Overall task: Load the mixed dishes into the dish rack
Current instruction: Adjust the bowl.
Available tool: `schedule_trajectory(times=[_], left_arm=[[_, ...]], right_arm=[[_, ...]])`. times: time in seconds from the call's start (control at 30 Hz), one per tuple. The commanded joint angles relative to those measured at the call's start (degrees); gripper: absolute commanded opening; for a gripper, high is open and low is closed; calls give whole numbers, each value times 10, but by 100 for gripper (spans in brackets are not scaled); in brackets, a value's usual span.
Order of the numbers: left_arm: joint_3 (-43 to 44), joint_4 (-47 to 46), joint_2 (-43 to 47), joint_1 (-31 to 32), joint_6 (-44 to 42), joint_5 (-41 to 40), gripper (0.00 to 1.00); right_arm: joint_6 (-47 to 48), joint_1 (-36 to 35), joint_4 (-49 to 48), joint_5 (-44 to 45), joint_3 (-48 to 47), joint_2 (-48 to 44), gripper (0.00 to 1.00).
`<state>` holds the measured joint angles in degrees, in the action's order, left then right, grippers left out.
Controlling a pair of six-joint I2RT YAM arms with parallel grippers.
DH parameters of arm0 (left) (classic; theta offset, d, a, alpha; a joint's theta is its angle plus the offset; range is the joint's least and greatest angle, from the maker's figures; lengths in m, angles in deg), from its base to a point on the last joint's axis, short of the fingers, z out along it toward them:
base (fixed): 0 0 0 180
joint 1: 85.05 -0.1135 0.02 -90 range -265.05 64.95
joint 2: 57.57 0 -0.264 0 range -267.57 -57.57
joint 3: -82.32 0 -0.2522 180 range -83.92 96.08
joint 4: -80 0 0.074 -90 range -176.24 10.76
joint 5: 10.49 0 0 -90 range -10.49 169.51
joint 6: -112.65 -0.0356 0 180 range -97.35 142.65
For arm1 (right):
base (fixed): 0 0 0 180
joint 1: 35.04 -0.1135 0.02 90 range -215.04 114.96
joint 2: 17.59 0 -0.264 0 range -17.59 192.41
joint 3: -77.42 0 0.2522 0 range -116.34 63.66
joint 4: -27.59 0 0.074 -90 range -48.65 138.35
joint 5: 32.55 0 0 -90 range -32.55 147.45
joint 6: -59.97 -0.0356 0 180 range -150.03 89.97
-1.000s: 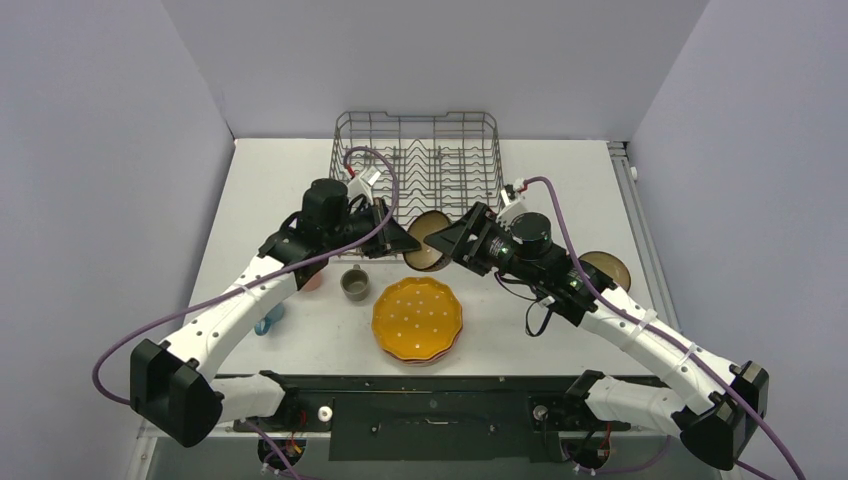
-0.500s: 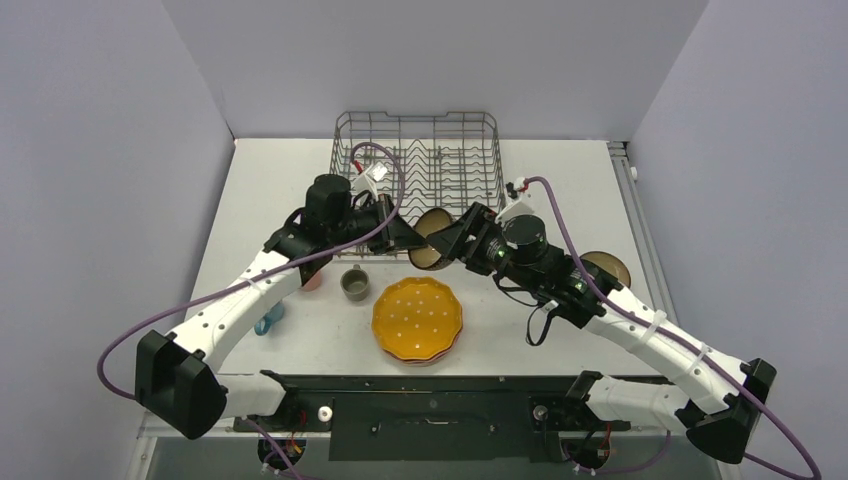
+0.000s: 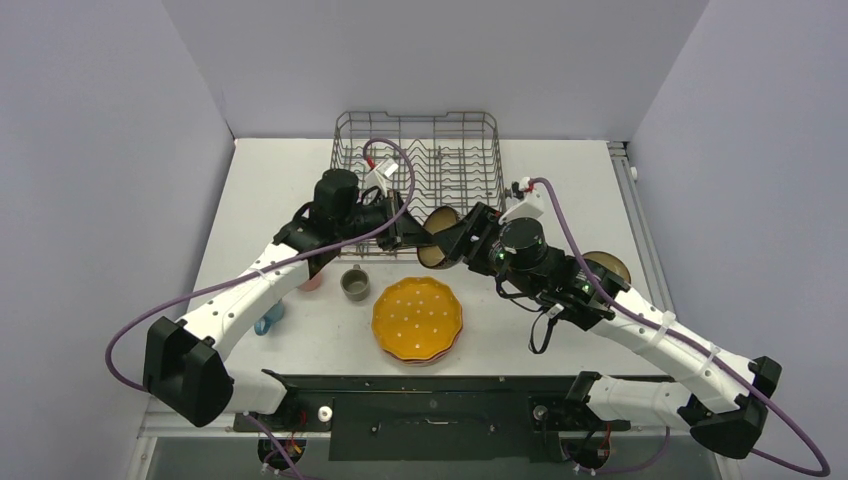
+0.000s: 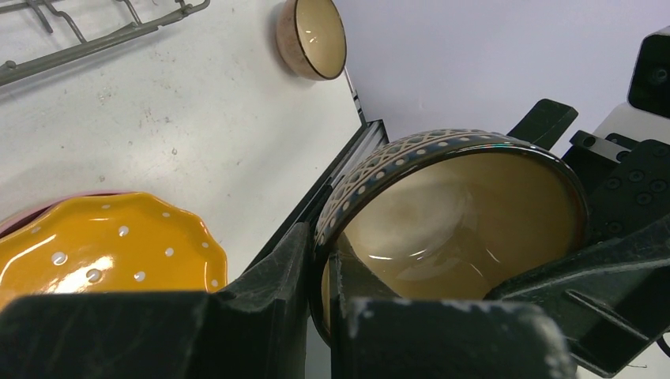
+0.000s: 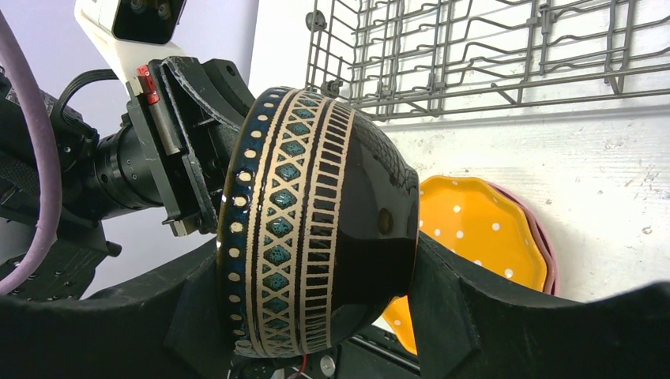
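A dark brown bowl point(image 3: 436, 238) with a tan patterned band hangs on edge above the table, just in front of the dish rack point(image 3: 417, 150). My left gripper point(image 3: 415, 238) is shut on its rim point(image 4: 348, 197), one finger inside the cream interior point(image 4: 466, 213), one outside. Around the bowl's body point(image 5: 316, 221) sits my right gripper point(image 3: 452, 240), one finger against the rim and the other against the base. The scalloped orange-yellow dotted plate point(image 3: 418, 318) lies on pink plates point(image 5: 545, 245) nearer the arms.
A terracotta bowl point(image 3: 612, 265) sits right of the right arm. A grey-green cup point(image 3: 354, 284), a pink cup point(image 3: 313, 282) and a small blue cup point(image 3: 268, 320) stand under the left arm. The rack holds no dishes that I can see.
Both arms have carried the bowl a little to the right and slightly up. Neither grip has changed.
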<state>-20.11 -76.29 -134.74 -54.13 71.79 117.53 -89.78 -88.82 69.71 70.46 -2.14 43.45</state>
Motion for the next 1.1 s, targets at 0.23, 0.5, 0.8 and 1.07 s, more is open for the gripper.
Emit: schedule_trajectory(times=[0.23, 0.5, 0.8, 1.07], left_arm=[[38, 24, 6, -9, 11, -30, 21], [55, 57, 11, -16, -16, -40, 38], [66, 123, 33, -59, -79, -51, 46], [54, 174, 58, -104, -133, -62, 48]], right_arm=[[70, -10, 45, 68, -54, -6, 0], [86, -11, 61, 92, -74, 3, 0], [132, 3, 83, 102, -120, 43, 0], [204, 45, 114, 86, -194, 110, 0]])
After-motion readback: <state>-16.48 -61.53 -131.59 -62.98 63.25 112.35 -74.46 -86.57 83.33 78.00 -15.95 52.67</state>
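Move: The patterned bowl, rim already pinched by the left fingers and body held by the right, has its middle about 4 cm right of the left hand and level with it; it is roughly 2 cm left and 1 cm ahead of the right. The rack's middle is some 32 cm ahead of the right hand, 6 left and 25 below. The yellow plate lies about 5 cm back, 7 left and 28 below, the grey cup roughly 3 ahead, 23 left and 27 below. The patterned bowl passes to the right hand alone: the left fingers open to about half, let go of its rim, and that hand draws away left some 6 cm and a little forward, clear of the bowl. Keeping its grip, the right hand dips and shifts right, then climbs back and goes forward some 3 cm towards the rack, rolling left side down about 20 degrees. ##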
